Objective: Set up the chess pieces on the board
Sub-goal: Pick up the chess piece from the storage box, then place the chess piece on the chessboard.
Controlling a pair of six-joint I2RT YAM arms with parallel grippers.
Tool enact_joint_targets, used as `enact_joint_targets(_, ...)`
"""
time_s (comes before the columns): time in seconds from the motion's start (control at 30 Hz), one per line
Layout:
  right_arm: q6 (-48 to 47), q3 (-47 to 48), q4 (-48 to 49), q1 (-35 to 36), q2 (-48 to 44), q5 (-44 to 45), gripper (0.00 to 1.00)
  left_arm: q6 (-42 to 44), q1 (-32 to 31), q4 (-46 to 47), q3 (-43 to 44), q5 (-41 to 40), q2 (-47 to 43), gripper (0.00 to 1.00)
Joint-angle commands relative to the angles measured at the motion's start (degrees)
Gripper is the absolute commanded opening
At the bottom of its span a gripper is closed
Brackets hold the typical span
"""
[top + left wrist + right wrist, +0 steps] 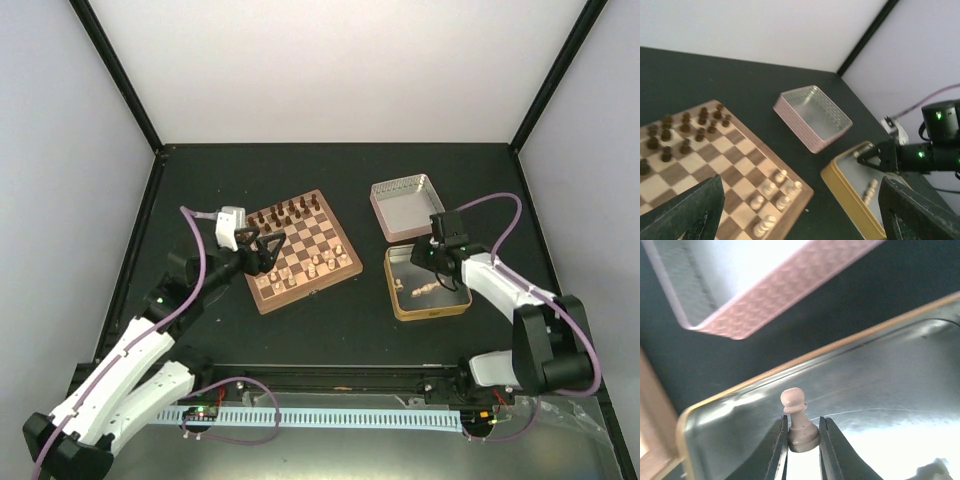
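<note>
My right gripper is shut on the base of a pale cream pawn, which is held above the floor of the gold tin. In the top view that gripper reaches into the tin's far left part. Other loose pale chess pieces lie in the tin. The board sits left of centre, with several pale pieces near its right corner. My left gripper hovers open over the board's left side, holding nothing; its fingers frame the left wrist view.
Dark brown pieces stand along the board's far side. A pinkish-silver square tin lid lies just behind the gold tin. Black frame posts rise at the table's back corners.
</note>
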Motion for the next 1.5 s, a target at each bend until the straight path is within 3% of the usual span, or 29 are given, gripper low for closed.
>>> enact_joint_targets(0.0,-6.3,-2.01,7.29,-0.02,-6.93,-11.7,0.17,-2.9,0.18,5.29,1.41,11.7,2.9,0.86)
enact_joint_targets(0.2,-10.53,-3.79,17.81,3.86,-15.31,-30.56,0.17,-10.06,0.18,10.36,3.79,23.12,8.07,0.86)
enact_joint_targets(0.43,-12.43,-2.22,30.64,11.65,-16.48,-43.85,0.17,-17.14,0.26,10.2,8.85,32.72,14.32,0.85)
enact_joint_targets(0.67,-19.53,7.65,25.93,18.44,-11.85,-49.82,0.17,-22.33,0.26,11.39,11.07,37.78,17.22,0.82)
enact_joint_targets(0.93,-23.02,12.45,21.37,21.7,-8.34,-51.81,0.17,-21.95,0.26,8.83,12.6,41.9,21.51,0.55)
enact_joint_targets(1.1,-24.82,13.79,18.76,22.7,-6.79,-52.07,0.17,-22.12,0.27,10.08,12.65,42.77,22.63,0.51)
enact_joint_targets(1.27,-24.85,14.2,18.53,22.92,-6.34,-51.37,0.17,-21.51,0.18,9.4,12.41,43.57,23.95,0.24)
enact_joint_targets(1.47,-24.21,14.47,18.54,22.92,-5.87,-49.12,0.17,-20.06,0.18,7.68,12.24,43.76,23.77,0.14)
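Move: The right fingers already hold the chess piece a few centimetres above the storage box floor; it is taken to the left gripper, about 36 cm to the left, 8 cm back and 20 cm up. In the storage box, a lying piece sits some 5 cm back and 2 cm right of the right hand, another 4 cm back and 5 cm left. From the left hand, the held piece lies roughly 36 cm right, 8 cm ahead, 20 cm lower; the chessboard's middle is 13 cm ahead, 2 cm right and 25 cm below. The right hand keeps its pinch on the base end of the chess piece and carries it up and about 24 cm left, drawing some 10 cm back and swinging its fingers from pointing down to pointing at the left gripper, then sinks slightly at the end. The left hand comes about 10 cm right to meet it, turning its fingers from forward-right to the right, then closes its wide-open fingers on the head end of the piece. ##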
